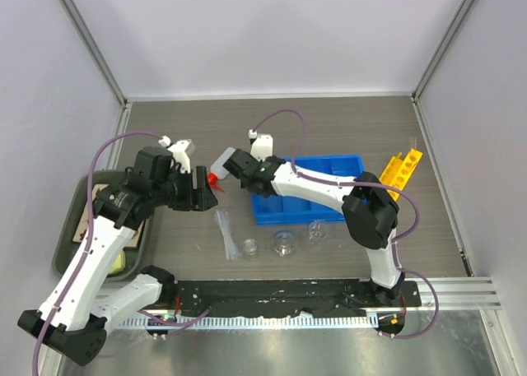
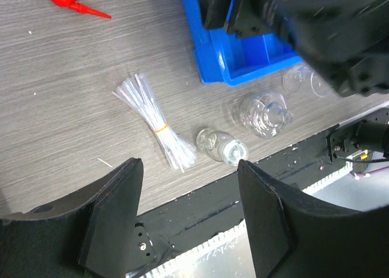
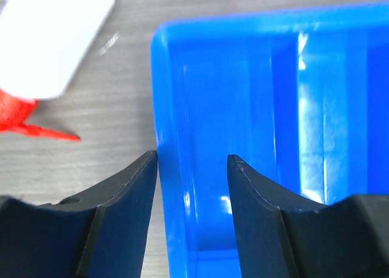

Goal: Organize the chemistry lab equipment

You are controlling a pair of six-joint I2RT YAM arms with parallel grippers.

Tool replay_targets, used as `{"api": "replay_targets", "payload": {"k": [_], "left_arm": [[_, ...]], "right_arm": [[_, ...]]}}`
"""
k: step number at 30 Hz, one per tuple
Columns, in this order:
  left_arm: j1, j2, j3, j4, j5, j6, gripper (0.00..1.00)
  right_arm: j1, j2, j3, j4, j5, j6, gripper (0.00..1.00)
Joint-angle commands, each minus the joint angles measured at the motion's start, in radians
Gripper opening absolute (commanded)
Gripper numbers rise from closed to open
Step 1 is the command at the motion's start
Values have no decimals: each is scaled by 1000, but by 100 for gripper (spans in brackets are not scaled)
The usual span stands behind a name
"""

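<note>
The blue bin sits right of centre, and my right gripper is at its left end. In the right wrist view the right gripper stands open astride the bin's left wall, its jaws not pressing on it. The white squeeze bottle with the red nozzle lies just left of the bin. My left gripper hangs open and empty above the table, well back from its near edge. Below it lie a pipette bundle, a small upright glass jar, a flask and a beaker. The yellow rack leans at the bin's right.
A dark green tray lies at the far left under my left arm. A black base rail runs along the near edge. Grey enclosure walls close the back and both sides. My right arm fills the left wrist view's upper right.
</note>
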Motion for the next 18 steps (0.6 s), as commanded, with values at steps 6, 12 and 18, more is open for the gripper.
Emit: {"api": "replay_targets", "payload": {"k": [6, 12, 18], "left_arm": [[50, 74, 33, 107, -7, 3, 68], [122, 113, 5, 130, 14, -20, 67], [203, 112, -81, 167, 17, -86, 67]], "right_arm": [[-95, 22, 228, -55, -84, -175, 56], [-97, -40, 303, -129, -68, -231, 57], [-75, -220, 226, -316, -95, -256, 57]]}}
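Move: The wash bottle lies about 17 cm ahead of the left hand and 3 cm to its right, some 20 cm lower; the straw bundle is nearer, about 4 cm right and 1 cm back, 22 cm below. The right hand is low over the blue tray's left wall, the tray's middle about 13 cm to its right, 2 cm back and 6 cm below; from this hand the wash bottle is 9 cm left and 5 cm ahead, the round flask 7 cm right and 16 cm back. The right hand comes up off the tray's left wall by about 8 cm, first going about 5 cm forward as it climbs, then easing back some 2 cm and slightly right while still rising, fingers held half open and empty. Meanwhile the open, empty left hand travels about 5 cm forward towards the wash bottle, sinking and drifting left a couple of centimetres each and turning some 10 degrees counter-clockwise, without touching anything. ##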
